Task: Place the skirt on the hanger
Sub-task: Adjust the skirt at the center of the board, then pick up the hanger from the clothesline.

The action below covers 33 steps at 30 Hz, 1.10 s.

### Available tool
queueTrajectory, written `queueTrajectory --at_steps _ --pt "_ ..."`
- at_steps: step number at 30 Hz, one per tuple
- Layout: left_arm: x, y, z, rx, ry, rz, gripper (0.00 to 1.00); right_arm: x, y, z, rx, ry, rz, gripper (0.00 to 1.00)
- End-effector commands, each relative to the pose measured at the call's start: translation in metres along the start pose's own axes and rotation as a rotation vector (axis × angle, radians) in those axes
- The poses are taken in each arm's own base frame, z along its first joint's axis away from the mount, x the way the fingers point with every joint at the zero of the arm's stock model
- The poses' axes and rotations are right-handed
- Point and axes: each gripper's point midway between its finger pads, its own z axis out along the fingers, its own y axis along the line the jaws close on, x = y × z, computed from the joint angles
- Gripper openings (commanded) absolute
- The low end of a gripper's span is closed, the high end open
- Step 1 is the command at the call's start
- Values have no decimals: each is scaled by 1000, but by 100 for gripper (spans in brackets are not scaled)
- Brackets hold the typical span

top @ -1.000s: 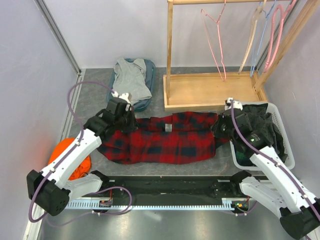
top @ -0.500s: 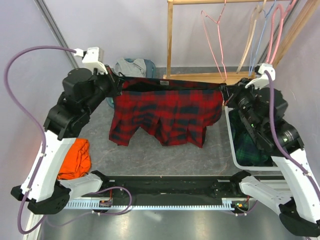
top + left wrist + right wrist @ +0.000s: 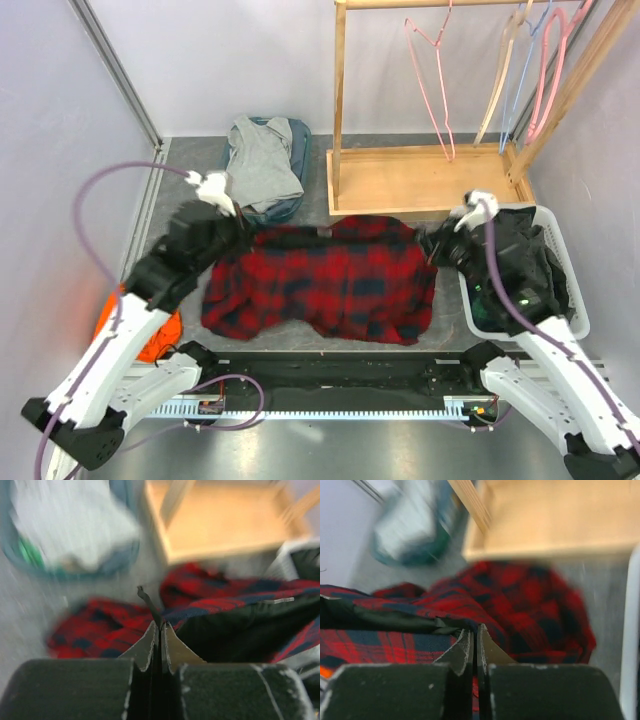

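Note:
The red plaid skirt (image 3: 330, 285) is held up above the table, its waistband along the far edge. My left gripper (image 3: 238, 230) is shut on the waistband's left corner, my right gripper (image 3: 437, 247) on its right corner. In the left wrist view the left gripper (image 3: 161, 626) pinches a dark fold of the skirt (image 3: 100, 630). The right wrist view shows the right gripper (image 3: 475, 628) closed on the dark lining edge of the skirt (image 3: 535, 595). A pink wire hanger (image 3: 432, 80) hangs on the wooden rack behind.
The rack's wooden base (image 3: 420, 180) sits just beyond the skirt, with more hangers (image 3: 530, 70) at its right end. A blue basket with grey clothing (image 3: 265, 165) is at the back left, a white basket (image 3: 575, 300) of dark clothes on the right, an orange cloth (image 3: 150, 335) at left.
Both grippers lifted the skirt by its waistband and held it stretched in the air, then lowered it. It is still held up above the table.

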Motion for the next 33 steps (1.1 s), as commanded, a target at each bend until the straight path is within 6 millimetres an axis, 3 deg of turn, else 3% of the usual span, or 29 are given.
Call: queueTrajectory --at_steps 1,2,3,5,7,8,9,10,11,12,13,14,16,17,19,20,22,23,24,29,32,33 --pt "93 10 37 11 189 -143 2 87 -51 14 135 130 111 0" --pt "105 11 39 16 216 -156 2 106 -60 14 156 163 114 0" --pt "123 16 42 -4 252 -173 2 110 -62 14 159 170 116 0" --pt "130 13 44 18 266 -184 2 107 -63 13 175 168 120 3" --pt "133 13 46 21 278 -181 2 99 -65 13 204 172 102 40" --pt "131 11 46 31 277 -177 2 75 -61 12 221 123 83 58" --pt "127 9 47 38 272 -169 2 70 -63 12 253 138 59 76" --pt "124 8 47 44 269 -165 2 57 -61 11 263 119 46 82" --pt "125 6 49 46 278 -162 2 23 -53 8 272 49 33 91" --pt "120 5 50 51 272 -158 2 15 -52 10 287 57 -10 94" --pt "120 4 50 52 275 -157 2 0 -48 10 287 36 -26 97" --pt "121 3 52 56 283 -157 2 -31 -35 5 271 -27 -31 98" --pt "120 1 54 66 282 -155 2 -54 -32 11 295 -52 -79 98" --pt "120 -1 55 76 285 -156 2 -82 -22 6 287 -110 -81 98" --pt "122 -2 57 81 292 -157 2 -104 -19 13 319 -139 -112 98" --pt "122 -3 57 87 294 -158 2 -129 -8 7 303 -193 -110 98" --pt "123 -6 58 97 301 -158 2 -150 -4 14 324 -228 -131 98" --pt "123 -6 59 98 302 -158 2 -172 5 8 310 -280 -128 98" --pt "123 -6 59 103 300 -157 2 -179 6 16 322 -286 -136 97" --pt "123 -9 60 115 303 -157 2 -235 15 6 334 -417 -136 95" --pt "124 -10 61 124 307 -158 2 -265 11 4 354 -472 -120 95" --pt "123 -11 61 126 306 -158 2 -268 -3 14 389 -454 -113 94"
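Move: The red plaid skirt, its waistband held up between both pinched grippers, has its middle some 15 cm right of the left hand and 18 cm left of the right hand, about 7 cm nearer the bases and 14 cm down. The wooden rack base lies roughly 17 cm ahead of the right hand and 5 cm right, 16 cm below; the laundry basket about 25 cm right and 2 cm back, 12 cm below. The teal tub is some 19 cm ahead of the left hand, 2 cm right, 14 cm below. The skirt's waistband is swung swiftly down to the board by both hands, some 16 cm and slightly back, wrists tipping down. The right fingers then open wide, let go and climb forward past their starting height towards the hangers, turning clockwise and tilting up. The left keeps its pinch, rises a touch and eases about 3 cm right, low over the board. ##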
